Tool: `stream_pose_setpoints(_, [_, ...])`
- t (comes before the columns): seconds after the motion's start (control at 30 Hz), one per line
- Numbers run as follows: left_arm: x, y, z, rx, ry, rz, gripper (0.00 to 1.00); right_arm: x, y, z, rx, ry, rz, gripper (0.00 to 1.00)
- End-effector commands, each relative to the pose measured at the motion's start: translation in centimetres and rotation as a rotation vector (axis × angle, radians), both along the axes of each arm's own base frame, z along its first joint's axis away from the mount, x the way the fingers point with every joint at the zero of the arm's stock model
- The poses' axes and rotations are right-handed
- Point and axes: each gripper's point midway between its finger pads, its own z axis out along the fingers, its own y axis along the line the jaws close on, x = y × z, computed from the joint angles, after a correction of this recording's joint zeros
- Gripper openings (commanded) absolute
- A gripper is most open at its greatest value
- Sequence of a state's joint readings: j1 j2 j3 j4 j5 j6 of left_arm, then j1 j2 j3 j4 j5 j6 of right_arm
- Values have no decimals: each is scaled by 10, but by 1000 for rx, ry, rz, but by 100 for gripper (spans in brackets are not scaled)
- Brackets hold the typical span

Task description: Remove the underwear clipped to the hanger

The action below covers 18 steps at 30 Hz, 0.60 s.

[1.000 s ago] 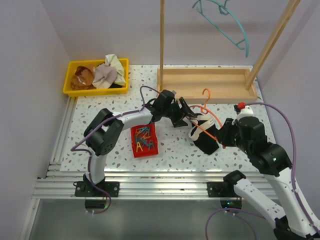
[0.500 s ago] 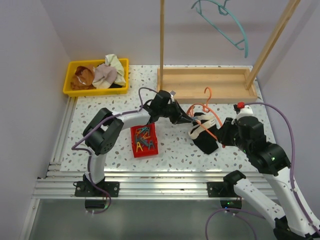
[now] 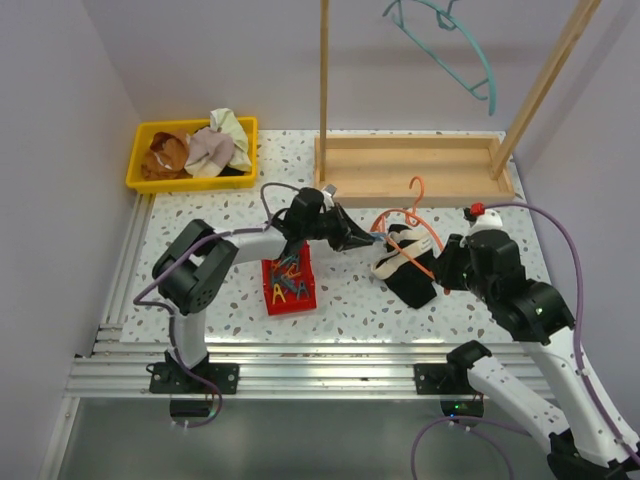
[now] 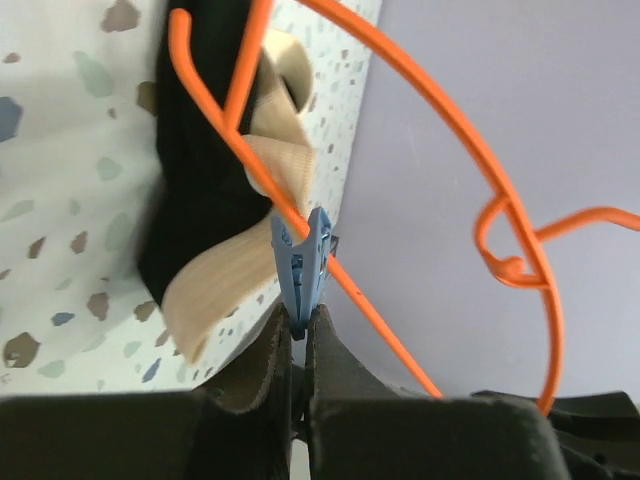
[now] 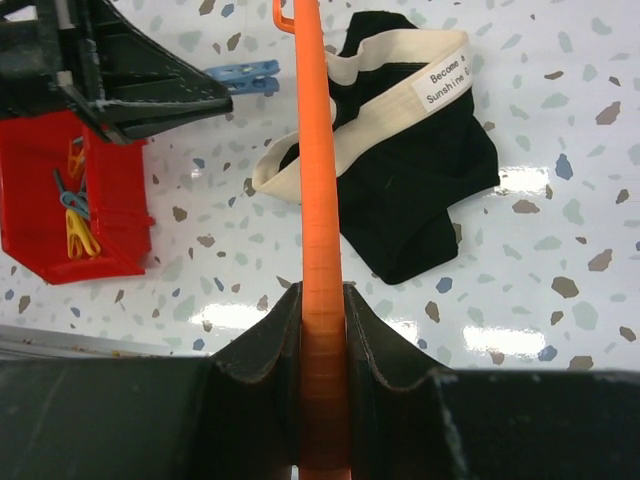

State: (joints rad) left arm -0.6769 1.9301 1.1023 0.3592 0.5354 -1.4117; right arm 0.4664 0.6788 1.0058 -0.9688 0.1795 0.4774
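The black underwear (image 3: 412, 280) (image 5: 425, 185) (image 4: 195, 200) with a cream waistband lies on the speckled table under an orange wire hanger (image 3: 405, 222) (image 5: 320, 180) (image 4: 470, 150). My left gripper (image 3: 372, 238) (image 4: 298, 322) is shut on the tail of a blue clothespin (image 4: 302, 262) (image 5: 245, 72), whose nose sits clear of the waistband, beside the hanger wire. My right gripper (image 3: 447, 275) (image 5: 323, 300) is shut on one end of the hanger. A rust-brown garment (image 3: 165, 155) lies in the yellow bin (image 3: 138, 182) at the back left.
A red box (image 3: 290, 285) (image 5: 100, 190) of coloured clothespins stands under the left forearm. A wooden rack base (image 3: 410, 165) with upright posts is at the back. A teal hanger (image 3: 450, 45) hangs above it. Pale cloths share the yellow bin.
My left gripper has gone from open to shut on the blue clothespin, and its arm has drawn back leftward. The hanger shifted slightly. The right arm kept its hold.
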Motion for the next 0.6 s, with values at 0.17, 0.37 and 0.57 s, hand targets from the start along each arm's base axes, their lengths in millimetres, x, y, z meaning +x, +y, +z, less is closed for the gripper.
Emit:
stream_pose_setpoints(0.17, [5, 10, 79, -168, -127, 9, 0, 9, -10, 11, -24, -57, -55, 0])
stream_pose_setpoints(0.37, [-3, 86, 61, 243, -332, 7, 0, 6, -10, 19, -4, -77, -54, 0])
stream_pose_setpoints(0.57, [-35, 165, 76, 543, -460, 61, 0, 6, -7, 18, 12, -76, -46, 0])
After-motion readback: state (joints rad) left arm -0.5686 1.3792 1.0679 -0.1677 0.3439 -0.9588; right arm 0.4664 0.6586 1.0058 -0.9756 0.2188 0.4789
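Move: The left gripper holds the blue clothespin, which is bound for the red box, about 19 cm to its left, some 4 cm back and 9 cm lower. The underwear's middle is on the table about 10 cm to its right, level fore and aft, 11 cm down; the orange hanger's middle is some 9 cm right, 3 cm back and 4 cm higher. From the right gripper, the box is about 34 cm left, 8 cm ahead and 19 cm below. Raise the left gripper about 5 cm first, fingers kept shut on the blue clothespin, then sweep it left some 11 cm while climbing about 5 cm more, away from the hanger and underwear and closing the sideways gap to the red box. During the sweep, roll the wrist some 25 degrees, forward side down, and dip the fingertips. Keep the right gripper's hold on the hanger. ##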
